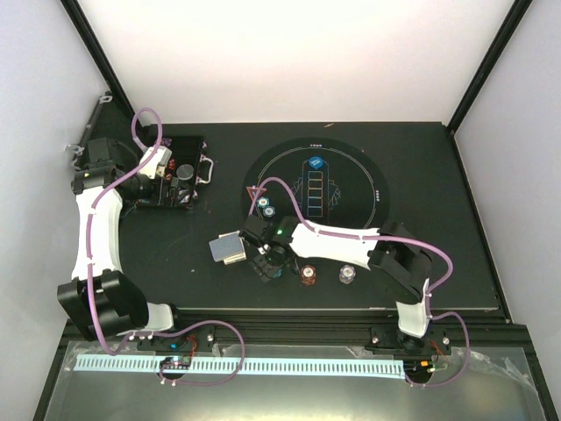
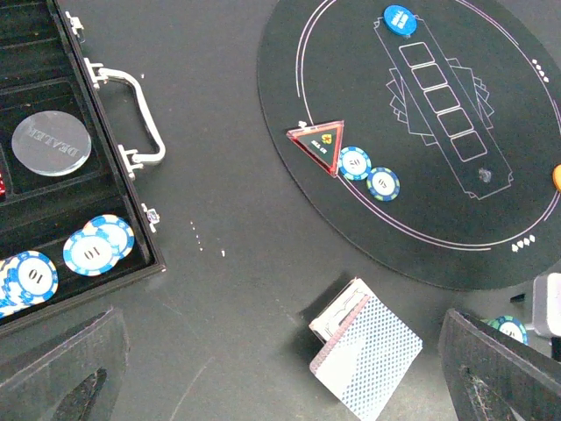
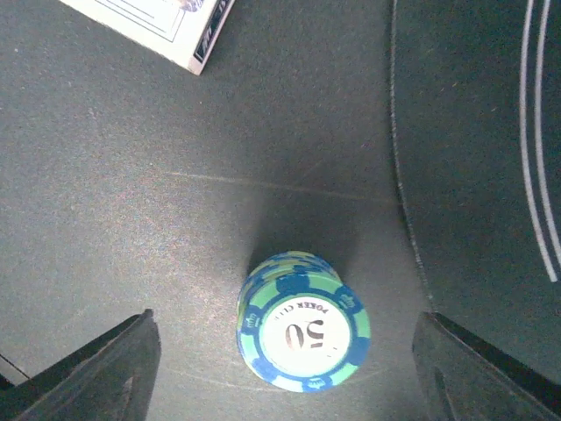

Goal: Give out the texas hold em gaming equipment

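Note:
A stack of green-and-blue poker chips (image 3: 304, 333) marked 50 stands on the table just left of the round mat's edge (image 3: 456, 175). My right gripper (image 3: 289, 377) hangs over it, open, with one finger well clear on each side and touching nothing. In the top view the right gripper (image 1: 266, 261) hides that stack. A deck of playing cards (image 2: 364, 346) (image 1: 230, 248) lies close by, its corner (image 3: 188, 31) showing. My left gripper (image 2: 280, 386) (image 1: 175, 175) is open and empty, high up beside the case.
The black case (image 2: 131, 132) lies open at the left with blue-white chips (image 2: 96, 246) and a clear dealer disc (image 2: 51, 143). On the mat (image 1: 351, 189) are a blue button (image 2: 399, 19), two teal chips (image 2: 354, 163), a red triangle (image 2: 317, 146). Red-brown (image 1: 308, 275) and white (image 1: 347, 275) stacks stand near the front edge.

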Motion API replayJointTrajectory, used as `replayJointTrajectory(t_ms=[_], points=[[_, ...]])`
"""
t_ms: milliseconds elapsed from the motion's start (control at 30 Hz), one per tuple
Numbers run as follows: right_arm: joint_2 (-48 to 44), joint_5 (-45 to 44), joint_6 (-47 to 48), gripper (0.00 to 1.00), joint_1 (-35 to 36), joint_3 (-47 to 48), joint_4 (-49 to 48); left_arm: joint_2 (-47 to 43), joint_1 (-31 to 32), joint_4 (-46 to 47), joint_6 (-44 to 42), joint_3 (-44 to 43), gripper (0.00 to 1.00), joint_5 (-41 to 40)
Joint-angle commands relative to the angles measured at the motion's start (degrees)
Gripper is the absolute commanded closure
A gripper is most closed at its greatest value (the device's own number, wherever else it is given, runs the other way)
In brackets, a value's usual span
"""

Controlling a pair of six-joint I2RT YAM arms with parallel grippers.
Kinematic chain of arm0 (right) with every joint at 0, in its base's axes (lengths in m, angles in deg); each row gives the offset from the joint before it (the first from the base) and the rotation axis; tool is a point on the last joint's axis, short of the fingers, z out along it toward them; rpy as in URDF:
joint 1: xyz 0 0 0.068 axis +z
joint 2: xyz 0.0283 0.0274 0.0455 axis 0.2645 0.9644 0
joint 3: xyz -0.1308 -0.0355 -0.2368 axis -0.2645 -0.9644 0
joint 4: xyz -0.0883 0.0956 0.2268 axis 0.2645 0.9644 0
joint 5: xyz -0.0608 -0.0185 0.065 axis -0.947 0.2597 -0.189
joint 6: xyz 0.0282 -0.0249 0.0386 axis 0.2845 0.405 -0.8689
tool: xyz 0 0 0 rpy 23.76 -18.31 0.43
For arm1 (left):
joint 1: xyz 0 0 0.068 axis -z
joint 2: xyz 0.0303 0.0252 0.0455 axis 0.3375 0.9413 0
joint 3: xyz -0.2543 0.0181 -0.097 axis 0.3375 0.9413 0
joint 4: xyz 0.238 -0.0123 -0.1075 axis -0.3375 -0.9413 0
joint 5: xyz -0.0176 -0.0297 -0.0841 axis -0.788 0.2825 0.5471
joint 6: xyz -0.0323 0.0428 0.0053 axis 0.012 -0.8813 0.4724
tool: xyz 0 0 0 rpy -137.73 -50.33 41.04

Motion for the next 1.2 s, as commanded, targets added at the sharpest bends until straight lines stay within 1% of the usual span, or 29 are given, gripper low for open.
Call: replayJointTrajectory(t_ms=[0, 133, 300, 467, 1000, 1167], points=[[1.52, -0.15, -0.21, 0.21, 0.90, 0.92, -0.06, -0.52, -0.37, -1.33, -0.86, -2.16, 0.01, 1.05], [2.35, -0.58, -0.11, 0.26, 1.62, 0.66, 0.29, -0.47, -0.37, -1.46, -0.86, -2.38, 0.01, 1.06], [2.33, -0.96, -0.46, 0.35, 1.66, -0.21, -0.05, -0.46, -0.50, -1.50, -0.77, -2.29, 0.01, 1.12], [2.65, -1.82, -0.38, 0.40, 1.73, -0.62, 0.12, -0.59, -0.50, -1.45, -0.75, -2.46, 0.01, 0.97], [2.93, -3.54, -0.08, 0.41, 1.73, -1.21, 0.40, -0.48, -0.68, -1.53, -0.86, -2.82, 0.01, 0.96], [3.32, -3.21, -0.11, 0.46, 1.72, -1.26, 0.21, -0.39, -0.81, -1.63, -0.86, -2.98, 0.01, 0.95]])
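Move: The green-and-blue 50 chip stack stands almost directly beneath the right hand, its middle some 3 cm below and no more than 1 cm to the right. From this hand, the card box is about 12 cm left and 5 cm ahead, the red chip stack 10 cm right and 2 cm back, and the two laid blue chips 17 cm ahead and 2 cm left. From the left hand, the 50 stack lies roughly 13 cm back, 27 cm right and 21 cm below. The green-and-blue 50 stack is straddled by the right hand's fingers, which sink about 1.5 cm over it, mostly early on, with a slight pull back that is partly undone. They narrow from wide open to a little over half, pause, then creep slightly farther in as the hand edges half a centimetre right and centres on the stack. A slim gap still shows on either side of the top chip. ##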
